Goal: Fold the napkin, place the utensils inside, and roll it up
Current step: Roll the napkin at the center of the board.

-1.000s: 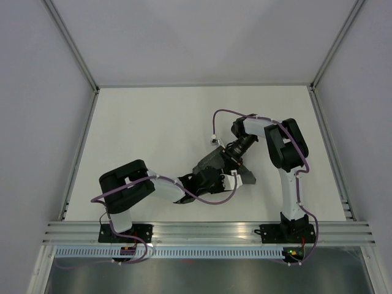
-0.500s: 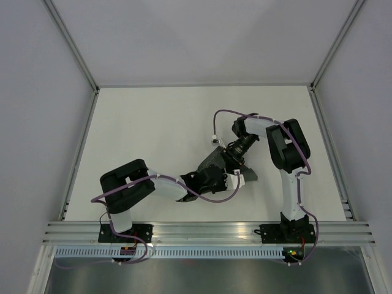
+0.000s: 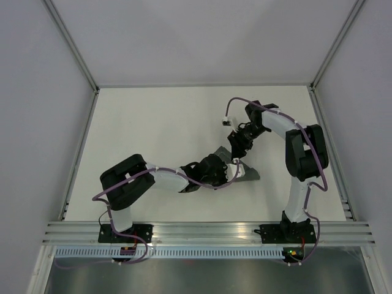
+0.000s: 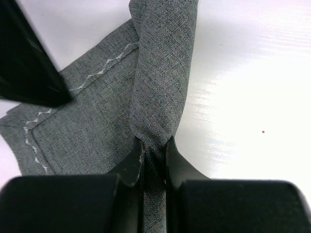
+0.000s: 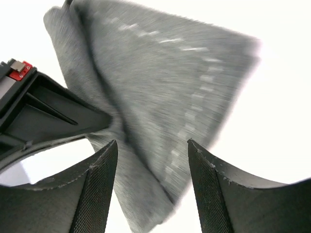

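Note:
The napkin (image 3: 248, 175) is a dark grey cloth with a light stitched edge. It lies crumpled on the white table between the arms. My left gripper (image 3: 225, 174) is shut on a raised fold of the napkin (image 4: 160, 73), with the cloth pinched between its fingers (image 4: 127, 165). My right gripper (image 3: 235, 148) is open and hovers just above and behind the napkin (image 5: 160, 92). Its fingers (image 5: 99, 189) are spread wide with nothing between them. No utensils show in any view.
The white table (image 3: 153, 122) is bordered by metal rails on the left and right and by an aluminium rail at the near edge. The right gripper's dark finger (image 4: 26, 63) shows at the top left of the left wrist view. The left gripper's body (image 5: 43, 116) shows in the right wrist view.
The right arm has swung right and its gripper has drawn back from the napkin toward the far side. The left gripper has barely moved and has closed on the fold.

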You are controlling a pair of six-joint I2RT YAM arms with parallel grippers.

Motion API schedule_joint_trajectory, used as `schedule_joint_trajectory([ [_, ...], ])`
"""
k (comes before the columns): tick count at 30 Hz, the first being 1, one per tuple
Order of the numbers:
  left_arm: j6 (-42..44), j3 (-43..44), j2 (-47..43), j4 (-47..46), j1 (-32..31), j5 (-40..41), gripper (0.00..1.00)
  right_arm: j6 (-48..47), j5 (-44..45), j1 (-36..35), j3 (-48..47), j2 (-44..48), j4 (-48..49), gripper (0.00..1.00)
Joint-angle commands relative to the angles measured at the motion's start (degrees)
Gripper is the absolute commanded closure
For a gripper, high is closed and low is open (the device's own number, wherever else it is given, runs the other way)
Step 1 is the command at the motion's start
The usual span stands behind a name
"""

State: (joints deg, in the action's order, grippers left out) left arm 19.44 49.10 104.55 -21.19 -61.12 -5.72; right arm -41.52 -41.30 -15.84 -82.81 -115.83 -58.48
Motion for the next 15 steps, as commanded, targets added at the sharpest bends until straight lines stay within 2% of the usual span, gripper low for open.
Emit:
schedule_joint_trajectory([
  [1, -6.43, 1.52, 2.94, 9.31, 2.4, -10.01, 0.98, 5.46, 0.08, 3.7, 0.53, 6.22, 8.09, 0.35],
  [5, -9.59, 3.28, 4.08, 12.47, 5.74, -16.41, 0.98, 7.76, -0.97, 9.23, 4.92, 14.11, 14.43, 0.36],
  [8, -11.0, 5.3, 5.57, 15.9, 8.03, -20.2, 0.98, 5.58, -1.16, 11.61, 10.8, 21.75, 18.13, 0.36],
  [12, -11.71, 9.07, 7.94, 20.83, 9.88, -22.58, 0.98, 3.29, 0.78, 11.7, 22.66, 33.1, 26.73, 0.35],
  [15, -12.59, 14.51, 10.75, 27.85, 10.93, -23.81, 0.98, 0.04, 1.57, 11.35, 31.02, 40.23, 31.75, 0.35],
])
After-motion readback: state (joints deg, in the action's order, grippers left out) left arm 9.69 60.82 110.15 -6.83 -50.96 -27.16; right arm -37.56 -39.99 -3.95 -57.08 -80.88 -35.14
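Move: The left hand already pinches the napkin roll, whose middle lies about 2 cm ahead of its grip, with the loose flap some 6 cm ahead and level sideways. From the open right hand, the roll's middle is roughly 6 cm back, 3 cm left and 3 cm below; the flap is about 1 cm back, 3 cm left. The roll's right end lies some 9 cm back and 7 cm right of the right hand. Open right hand loops forward and back, about 8 cm up and rightward off the roll; left still pinches, turning. ##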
